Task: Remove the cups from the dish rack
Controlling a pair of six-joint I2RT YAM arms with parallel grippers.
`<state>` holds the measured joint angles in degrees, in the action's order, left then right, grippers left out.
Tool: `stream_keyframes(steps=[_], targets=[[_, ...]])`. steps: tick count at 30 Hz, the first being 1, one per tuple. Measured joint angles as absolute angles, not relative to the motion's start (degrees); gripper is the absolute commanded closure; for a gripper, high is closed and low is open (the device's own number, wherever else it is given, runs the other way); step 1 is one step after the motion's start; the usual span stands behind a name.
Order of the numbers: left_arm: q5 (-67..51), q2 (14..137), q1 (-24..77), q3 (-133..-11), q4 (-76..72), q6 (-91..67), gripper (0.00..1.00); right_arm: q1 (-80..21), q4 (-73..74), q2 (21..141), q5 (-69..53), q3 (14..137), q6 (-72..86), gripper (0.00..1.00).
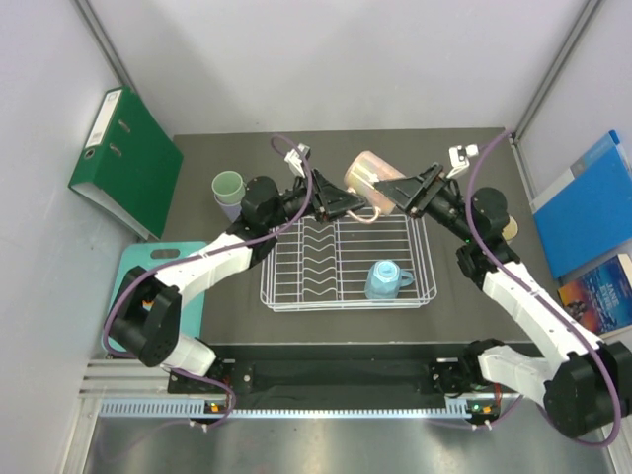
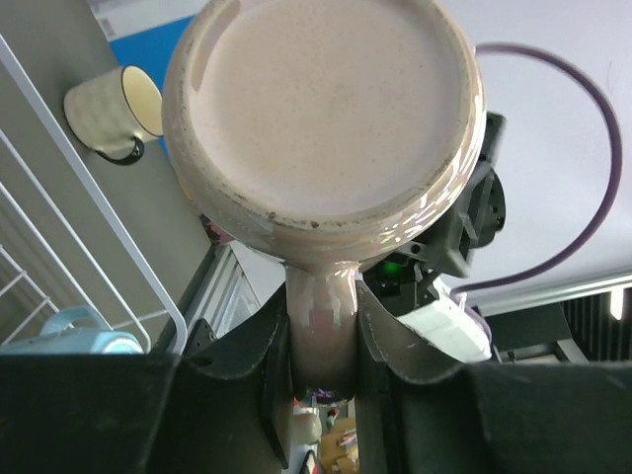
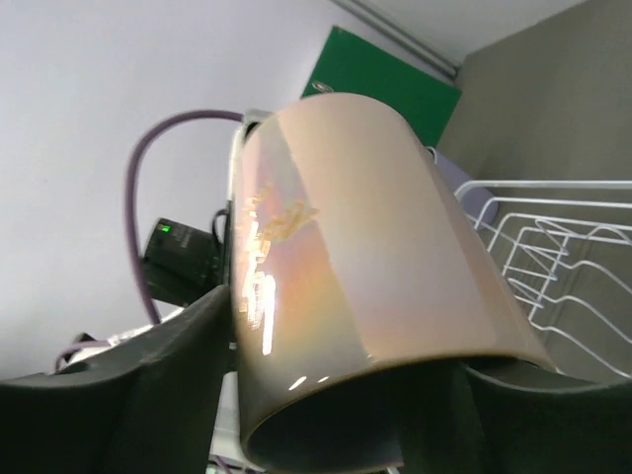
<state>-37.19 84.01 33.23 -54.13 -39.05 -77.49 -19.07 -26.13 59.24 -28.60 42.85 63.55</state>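
Observation:
A pink cup (image 1: 367,174) hangs tilted in the air above the back edge of the white wire dish rack (image 1: 346,304). My left gripper (image 1: 348,203) is shut on its handle (image 2: 323,326), with the cup's base (image 2: 326,99) facing the left wrist camera. My right gripper (image 1: 397,188) spans the cup's body (image 3: 375,257) from the right, a finger closing in on each side. A light blue cup (image 1: 385,279) with a handle lies in the rack's front right. A mint green cup (image 1: 228,185) sits stacked on a lavender one (image 1: 227,207) left of the rack. A cream-yellow cup (image 2: 118,109) stands right of the rack.
A green binder (image 1: 128,163) leans at the far left and a teal board (image 1: 148,262) lies in front of it. Blue books (image 1: 588,202) lie at the right edge. The rack's upright prongs (image 1: 321,252) run along its middle. White walls close the back and sides.

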Motion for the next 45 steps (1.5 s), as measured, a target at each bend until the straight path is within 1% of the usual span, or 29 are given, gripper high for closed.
stream_keyframes(steps=[1, 2, 4, 5, 10, 12, 13, 18, 21, 22, 23, 25, 26, 29, 34, 40, 45], targets=[[-37.2, 84.0, 33.6, -54.1, -39.0, -77.5, 1.00, -19.7, -26.2, 60.4, -28.6, 43.2, 63.3, 0.49], [-37.0, 84.0, 34.0, -54.1, -39.0, -77.5, 1.00, -20.3, -26.3, 61.6, -28.6, 43.6, 63.5, 0.56], [-36.5, 84.0, 34.0, -54.0, -38.8, -77.5, 1.00, -20.8, -26.8, 62.6, -28.4, 44.2, 63.2, 0.63], [-36.2, 84.0, 34.0, -53.8, -38.5, -77.5, 1.00, -21.0, -26.7, 62.7, -28.3, 44.5, 63.1, 0.71], [-36.2, 84.0, 34.1, -53.8, -38.6, -77.5, 1.00, -21.6, -26.1, 62.2, -27.6, 45.9, 61.9, 0.85], [-36.7, 84.0, 34.3, -53.8, -38.7, -77.8, 1.00, -21.8, -25.5, 61.4, -27.3, 45.9, 60.9, 0.98], [-36.8, 84.0, 34.4, -53.8, -38.6, -77.8, 1.00, -21.8, -24.7, 60.9, -27.0, 45.9, 60.6, 1.00], [-37.5, 84.6, 34.7, -53.8, -38.6, -77.8, 0.99, -22.1, -19.0, 59.2, -25.9, 47.5, 57.3, 1.00], [-37.8, 84.9, 34.9, -54.0, -37.1, -76.6, 0.70, -22.5, -14.2, 58.7, -25.2, 48.9, 54.4, 1.00], [-38.0, 84.9, 35.0, -54.3, -35.4, -75.9, 0.56, -22.5, -12.3, 58.5, -25.1, 49.6, 53.5, 1.00], [-38.2, 84.9, 35.1, -54.9, -33.8, -74.8, 0.52, -22.6, -10.6, 58.5, -24.9, 50.3, 52.5, 1.00], [-38.6, 85.1, 35.2, -56.3, -30.0, -71.4, 0.46, -22.8, -7.3, 58.4, -23.2, 52.0, 50.5, 1.00], [-38.8, 85.1, 35.2, -56.8, -28.2, -69.6, 0.42, -22.5, -5.5, 58.3, -21.6, 53.0, 49.7, 1.00], [-38.7, 85.1, 34.9, -58.0, -24.6, -65.8, 0.35, -21.8, -0.8, 57.8, -17.5, 54.5, 46.6, 1.00], [-37.6, 85.1, 34.2, -59.6, -20.3, -62.6, 0.32, -21.8, 9.2, 57.5, -11.6, 57.8, 42.3, 1.00], [-34.4, 85.1, 33.3, -60.1, -12.8, -60.9, 0.34, -21.8, 27.2, 60.3, 2.3, 71.4, 34.6, 1.00], [-30.9, 85.1, 33.3, -60.3, -6.6, -59.1, 0.35, -21.7, 36.4, 66.4, 16.3, 81.9, 27.9, 1.00]])
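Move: The pink mug, held by its handle in the left fingers, has its middle about 5 cm ahead and 4 cm right of the left hand. From the right hand at its open mouth, the middle is some 3 cm ahead and 4 cm left, at about equal height. Below the right hand by about 25 cm, the blue cup lies 13 cm back and 1 cm right, the cream mug level with it and 33 cm right. The pink mug passes from left to right: with one finger inside its mouth and the other outside, the right gripper closes on the wall while the left keeps the handle nearly still, then opens and lets go. The right hand carries the mug some 12 cm right and 5 cm forward, clear of the left, turning clockwise with its left side rolling down; the left hand sinks about 7 cm, still open, its left side tipping up. ##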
